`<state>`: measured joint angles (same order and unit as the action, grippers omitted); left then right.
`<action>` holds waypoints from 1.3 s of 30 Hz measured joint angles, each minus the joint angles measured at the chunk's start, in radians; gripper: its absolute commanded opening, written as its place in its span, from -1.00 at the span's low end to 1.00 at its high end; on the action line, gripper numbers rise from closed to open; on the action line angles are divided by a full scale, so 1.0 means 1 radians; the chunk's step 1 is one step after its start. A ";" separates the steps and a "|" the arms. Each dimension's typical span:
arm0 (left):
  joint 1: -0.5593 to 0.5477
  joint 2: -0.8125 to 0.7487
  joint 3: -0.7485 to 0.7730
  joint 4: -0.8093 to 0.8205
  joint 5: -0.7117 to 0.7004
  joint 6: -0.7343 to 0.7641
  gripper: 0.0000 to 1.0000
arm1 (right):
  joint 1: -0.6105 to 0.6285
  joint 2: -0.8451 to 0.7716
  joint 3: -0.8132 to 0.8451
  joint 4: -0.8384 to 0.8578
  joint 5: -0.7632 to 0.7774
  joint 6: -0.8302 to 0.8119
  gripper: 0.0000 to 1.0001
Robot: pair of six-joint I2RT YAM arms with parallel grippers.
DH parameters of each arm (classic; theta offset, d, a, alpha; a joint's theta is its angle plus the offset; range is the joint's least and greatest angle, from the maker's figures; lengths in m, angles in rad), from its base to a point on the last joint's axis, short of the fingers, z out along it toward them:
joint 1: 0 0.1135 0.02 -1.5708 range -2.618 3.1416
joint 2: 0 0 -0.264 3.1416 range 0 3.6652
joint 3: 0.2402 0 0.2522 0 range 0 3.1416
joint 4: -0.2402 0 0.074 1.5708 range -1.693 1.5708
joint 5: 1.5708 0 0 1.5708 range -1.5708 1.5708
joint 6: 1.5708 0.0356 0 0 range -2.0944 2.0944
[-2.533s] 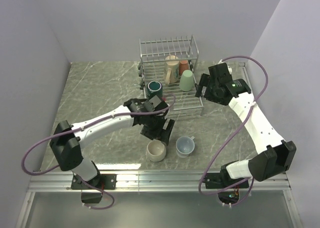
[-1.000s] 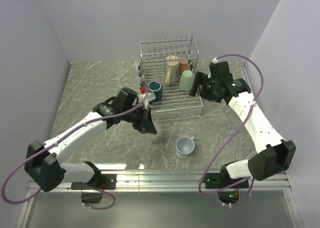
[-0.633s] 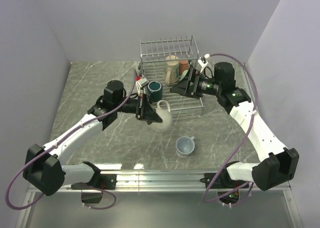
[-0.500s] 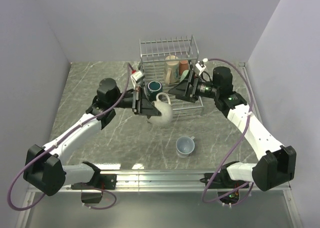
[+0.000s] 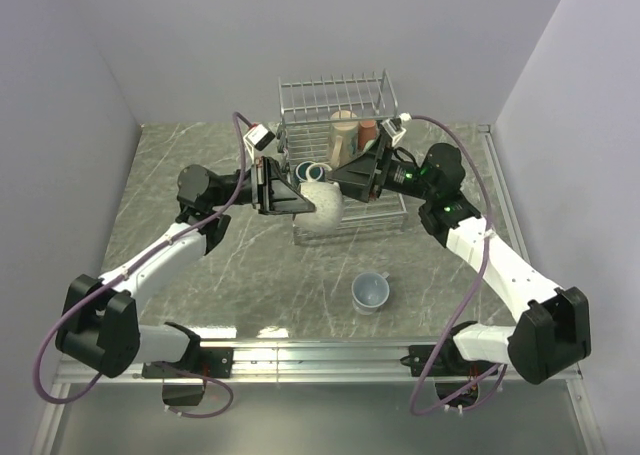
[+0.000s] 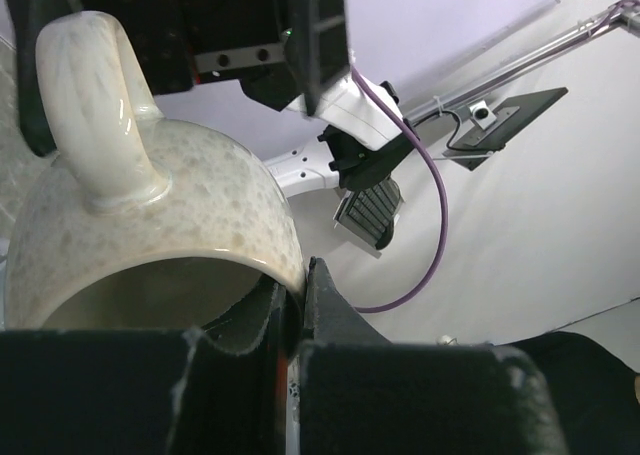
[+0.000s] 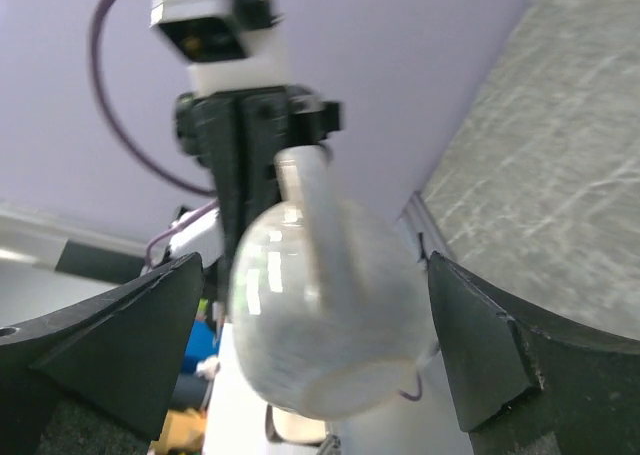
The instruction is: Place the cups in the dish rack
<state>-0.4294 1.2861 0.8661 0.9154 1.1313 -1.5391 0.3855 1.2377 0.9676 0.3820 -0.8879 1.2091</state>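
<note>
My left gripper (image 5: 297, 204) is shut on the rim of the beige cup (image 5: 323, 208), holding it in the air in front of the dish rack (image 5: 336, 95). The left wrist view shows one finger inside the beige cup (image 6: 150, 225) and one outside it. My right gripper (image 5: 338, 178) is open and faces it. In the right wrist view its fingers stand on either side of the blurred cup (image 7: 320, 315), apart from it. The tall cream cup (image 5: 343, 135), reddish-brown cup (image 5: 368, 129) and dark teal cup (image 5: 303, 169) stand in the rack. A pale blue-white cup (image 5: 370, 291) sits on the table.
The rack stands against the back wall, its upright tines along the far side. The grey marble table (image 5: 200, 175) reaches to the side walls. Purple cables loop off both arms near the rack.
The left arm lifted the beige cup off the table and carried it up toward the rack. The right gripper swung left from the rack's side and now straddles the cup.
</note>
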 measured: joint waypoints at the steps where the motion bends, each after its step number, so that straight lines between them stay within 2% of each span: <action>1: 0.001 0.008 -0.004 0.018 -0.002 -0.013 -0.99 | 0.011 0.005 0.006 0.012 -0.001 0.007 0.99; 6: 0.016 0.023 -0.026 0.118 -0.010 -0.074 -0.99 | 0.043 0.058 0.056 0.038 0.002 0.023 0.97; 9: 0.028 0.035 -0.039 0.191 -0.016 -0.117 -0.99 | 0.052 0.080 0.064 0.057 0.004 0.029 0.61; 13: 0.034 0.056 -0.042 0.282 -0.028 -0.172 -0.99 | 0.053 0.121 0.064 0.085 0.023 0.039 -0.52; 16: 0.039 0.067 -0.048 0.297 -0.030 -0.225 -0.99 | 0.058 0.140 0.068 0.111 0.023 0.017 -0.71; 19: 0.045 0.076 -0.048 0.312 -0.029 -0.246 -0.99 | 0.061 0.154 0.080 0.112 0.024 0.003 -0.69; 21: 0.050 0.079 -0.048 0.324 -0.029 -0.249 -0.99 | 0.064 0.163 0.093 0.111 0.024 0.001 -1.00; 24: 0.056 0.083 -0.048 0.345 -0.030 -0.256 -0.99 | 0.067 0.174 0.109 0.111 0.024 -0.003 -1.00; 27: 0.058 0.085 -0.048 0.341 -0.029 -0.247 -0.57 | 0.068 0.175 0.112 0.104 0.028 -0.014 -1.00; 28: 0.058 0.085 -0.047 0.329 -0.029 -0.227 -0.35 | 0.068 0.175 0.113 0.093 0.030 -0.017 -1.00; 30: 0.054 0.084 -0.040 0.270 -0.029 -0.177 -0.12 | 0.078 0.175 0.120 0.049 0.035 -0.037 -1.00; 31: 0.050 0.084 -0.039 0.233 -0.026 -0.151 0.09 | 0.087 0.175 0.127 0.023 0.045 -0.048 -1.00; 32: 0.049 0.083 -0.038 0.189 -0.020 -0.122 0.17 | 0.090 0.175 0.133 0.002 0.056 -0.066 -1.00; 34: 0.048 0.081 -0.032 0.109 -0.024 -0.074 0.28 | 0.090 0.172 0.138 -0.043 0.076 -0.108 -1.00; 39: 0.049 0.069 -0.027 -0.063 -0.027 0.042 0.37 | 0.085 0.167 0.136 -0.113 0.089 -0.146 -1.00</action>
<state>-0.3805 1.3556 0.8391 0.8528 1.1038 -1.4967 0.4702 1.4048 1.1034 0.2691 -0.7990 1.0630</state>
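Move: The speckled white cup hangs by its rim in the left fingers, its handle some 5 cm ahead of that hand, 3 cm to its right and 3 cm lower. From the open right hand the handle is about 2 cm ahead, 3 cm left and 1 cm below. The teal cup in the rack stands roughly 14 cm ahead, 5 cm left and 25 cm below the right hand; the blue cup is about 12 cm back, 9 cm right and 30 cm below. Bring the open right gripper left and a little forward, about 4 cm, onto the speckled cup's handle and pinch it while the left fingers still hold the rim. Only then open the left fingers wide, easing that hand forward and some 4 cm down, and sink the right hand about 3 cm with its grip kept. ##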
